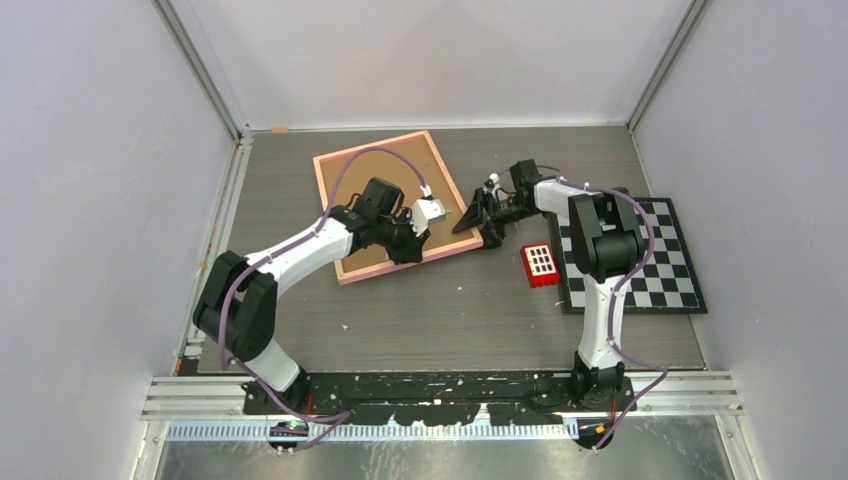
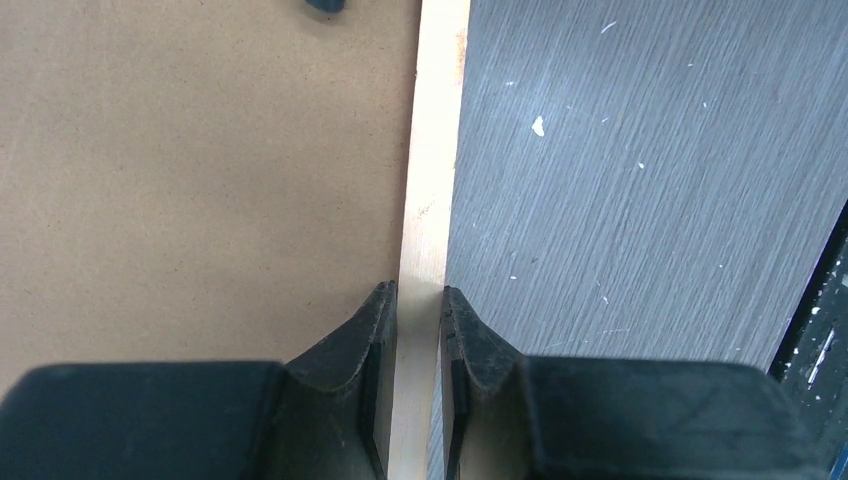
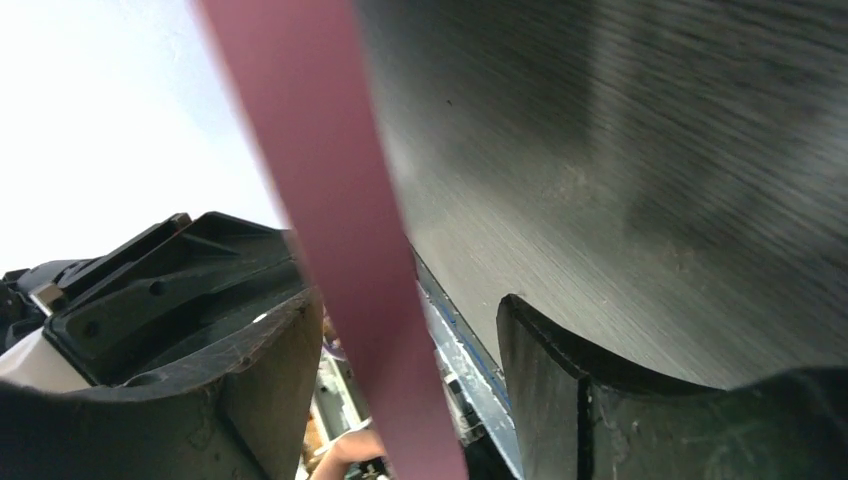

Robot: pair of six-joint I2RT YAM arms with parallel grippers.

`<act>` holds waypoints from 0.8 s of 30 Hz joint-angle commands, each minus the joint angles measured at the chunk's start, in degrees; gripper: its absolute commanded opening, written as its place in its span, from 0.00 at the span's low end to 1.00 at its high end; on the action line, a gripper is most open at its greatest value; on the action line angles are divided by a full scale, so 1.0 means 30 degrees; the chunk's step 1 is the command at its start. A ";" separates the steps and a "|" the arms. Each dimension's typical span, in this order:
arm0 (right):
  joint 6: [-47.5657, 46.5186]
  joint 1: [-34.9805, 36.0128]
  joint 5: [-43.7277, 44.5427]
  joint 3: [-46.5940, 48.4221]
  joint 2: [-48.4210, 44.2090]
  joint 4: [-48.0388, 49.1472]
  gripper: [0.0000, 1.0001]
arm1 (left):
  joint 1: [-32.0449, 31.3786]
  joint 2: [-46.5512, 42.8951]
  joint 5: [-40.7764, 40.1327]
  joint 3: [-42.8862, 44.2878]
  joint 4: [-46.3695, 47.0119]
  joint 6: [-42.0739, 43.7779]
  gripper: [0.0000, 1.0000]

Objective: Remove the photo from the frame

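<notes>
The frame (image 1: 385, 170) is held face down above the table, brown back panel up and thin pink border around it. The photo is hidden under that panel. My left gripper (image 1: 408, 243) is at the frame's near edge. In the left wrist view its jaws (image 2: 420, 292) are shut on the pale border strip (image 2: 435, 150), with the brown panel (image 2: 200, 180) to the left. My right gripper (image 1: 477, 228) is at the frame's right corner. In the right wrist view the pink edge (image 3: 320, 180) runs between its jaws (image 3: 405, 305), which are open with gaps on both sides.
A black-and-white checkerboard (image 1: 640, 270) lies at the right under the right arm. A small red block with white squares (image 1: 540, 265) sits just left of it. A dark fingertip of my right gripper shows over the back panel. Grey walls close in the table (image 1: 450, 310).
</notes>
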 commanded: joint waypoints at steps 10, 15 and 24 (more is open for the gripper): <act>0.3080 0.0193 -0.1127 -0.0259 0.0032 0.2733 0.40 | 0.0107 -0.1877 0.1422 -0.0471 0.1117 0.0188 0.03; 0.2603 0.0193 -0.0837 0.0054 -0.0928 0.2211 0.06 | 0.0865 -0.1585 0.0054 0.1388 -0.0589 -0.3133 0.54; -0.1457 0.0237 0.2340 0.2688 -0.3634 -0.3675 0.01 | 0.3646 -0.2059 -0.1411 0.6322 -0.3902 -1.0158 0.79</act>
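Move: My right hand, open, already straddles the frame's edge close to its near right-hand corner; that corner is about 2 cm back and 1 cm right of the hand, level in height. The brown backing's middle is some 17 cm left and 6 cm ahead, roughly 3 cm lower; the red block stands about 14 cm right, 6 cm back and 5 cm below. From my left hand, which pinches the near rail, the corner is about 13 cm right, 3 cm ahead. I close my right fingers on the frame's edge by the near right-hand corner while my left hand keeps the near rail pinched. Once that grip is made, I open my left fingers wide, let go and sweep up about 8 cm, forward some 5 and a little left over the backing, turning about 20 degrees counter-clockwise. My right hand, after a slight dip, lifts 2–3 cm holding the edge. ##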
